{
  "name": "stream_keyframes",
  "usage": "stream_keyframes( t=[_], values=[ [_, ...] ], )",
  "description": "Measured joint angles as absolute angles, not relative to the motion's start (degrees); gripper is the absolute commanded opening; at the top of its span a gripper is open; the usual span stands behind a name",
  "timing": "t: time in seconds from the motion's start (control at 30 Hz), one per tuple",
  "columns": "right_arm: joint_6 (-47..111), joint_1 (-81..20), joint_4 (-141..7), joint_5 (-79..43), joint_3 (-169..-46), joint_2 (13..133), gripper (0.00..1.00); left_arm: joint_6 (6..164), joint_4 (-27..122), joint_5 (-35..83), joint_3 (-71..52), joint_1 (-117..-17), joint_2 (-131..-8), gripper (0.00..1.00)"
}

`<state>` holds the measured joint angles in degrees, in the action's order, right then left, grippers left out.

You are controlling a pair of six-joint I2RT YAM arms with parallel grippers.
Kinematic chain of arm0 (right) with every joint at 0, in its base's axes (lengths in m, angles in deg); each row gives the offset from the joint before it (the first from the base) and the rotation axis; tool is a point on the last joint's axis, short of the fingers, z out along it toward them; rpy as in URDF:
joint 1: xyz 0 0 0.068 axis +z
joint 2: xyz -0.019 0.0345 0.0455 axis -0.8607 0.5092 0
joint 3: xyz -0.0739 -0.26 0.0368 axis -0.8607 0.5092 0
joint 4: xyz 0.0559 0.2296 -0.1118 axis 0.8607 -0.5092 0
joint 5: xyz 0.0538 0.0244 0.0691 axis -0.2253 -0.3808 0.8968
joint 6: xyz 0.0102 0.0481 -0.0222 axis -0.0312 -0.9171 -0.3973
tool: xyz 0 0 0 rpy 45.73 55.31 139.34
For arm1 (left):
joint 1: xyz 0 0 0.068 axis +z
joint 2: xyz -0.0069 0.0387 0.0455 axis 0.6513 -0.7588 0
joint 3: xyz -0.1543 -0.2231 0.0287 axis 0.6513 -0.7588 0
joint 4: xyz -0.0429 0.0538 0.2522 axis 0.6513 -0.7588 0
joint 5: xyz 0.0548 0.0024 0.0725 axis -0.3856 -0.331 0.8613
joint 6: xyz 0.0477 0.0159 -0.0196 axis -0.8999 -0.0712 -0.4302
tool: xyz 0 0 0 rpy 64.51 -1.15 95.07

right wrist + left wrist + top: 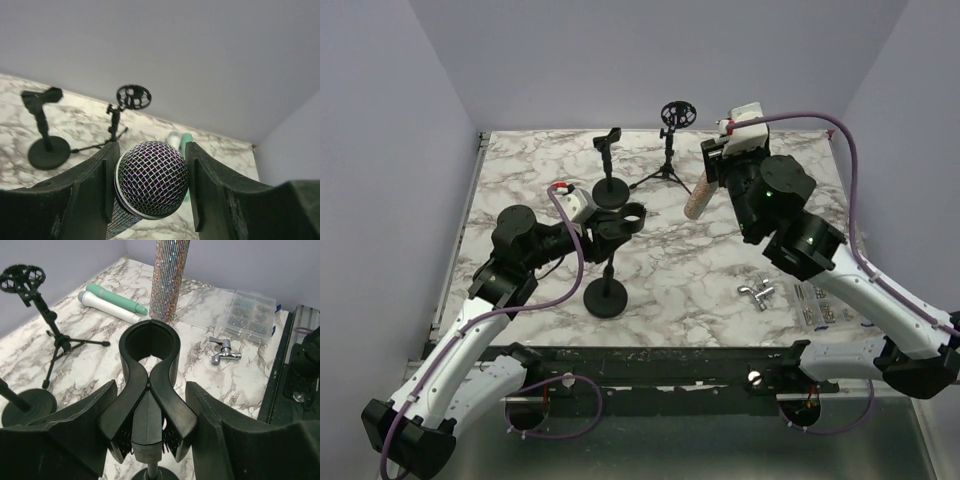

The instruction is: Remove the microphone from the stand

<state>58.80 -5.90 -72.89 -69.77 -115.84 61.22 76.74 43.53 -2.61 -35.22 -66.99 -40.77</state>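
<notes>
The glittery microphone [700, 198] hangs tilted in the air, clear of the stand. My right gripper [710, 170] is shut on its mesh head [150, 180], which fills the gap between the fingers [90, 190]. Its sparkly handle also shows in the left wrist view [169, 277]. The black round-base stand [605, 298] stands at the front centre with its clip [150, 365] empty. My left gripper [610, 228] is half open around the clip's levers, one finger [95, 420] on each side.
A tripod stand with a shock mount [672, 130] and a second round-base stand [610, 170] stand at the back. A green and a white microphone [112, 302] lie behind the right arm. A metal tap [757, 292] and a clear parts box [817, 302] lie at the right.
</notes>
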Motion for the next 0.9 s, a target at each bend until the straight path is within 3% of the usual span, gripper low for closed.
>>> stream_keyframes(
  t=[0.27,0.37,0.57,0.9],
  values=[
    [52.0,-17.1,-74.6,-71.3,-108.4,65.7,0.01,77.0,45.8,-1.0,-36.8,-67.0,-37.4,0.75],
    [47.3,-22.9,-77.2,-70.8,-107.2,68.9,0.01,77.0,46.7,-0.9,-37.1,-67.0,-35.8,0.98],
    [37.7,-34.0,-83.5,-66.9,-103.5,74.7,0.01,77.2,47.1,0.7,-37.1,-67.0,-33.8,0.98],
    [27.6,-44.9,-91.0,-63.7,-107.0,85.8,0.01,78.5,45.2,13.2,-37.1,-67.0,-26.5,0.99]
  ],
)
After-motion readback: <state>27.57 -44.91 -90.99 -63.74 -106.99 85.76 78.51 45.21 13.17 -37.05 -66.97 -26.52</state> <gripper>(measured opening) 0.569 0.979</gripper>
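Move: Lying some 45 cm below the right hand, the clear table just right of the green microphone is about 18 cm ahead and 22 cm to its right. The green microphone lies about 25 cm ahead and 17 cm right, the white one 24 cm ahead and 13 cm right, the faucet 12 cm back and 15 cm right. At the left hand, the stand's clip is between the fingers, about 2 cm to the right and 1 cm ahead. Sweeping down nearly 30 cm, and right and forward, the right hand keeps hold of the glittery microphone's head and carries it towards the clear table beside the green microphone, tipping down and turning clockwise some 40 degrees. The left fingers open wide and let go of the clip; the left hand draws back slightly, then rises and goes left, away from the stand, turning counter-clockwise. ##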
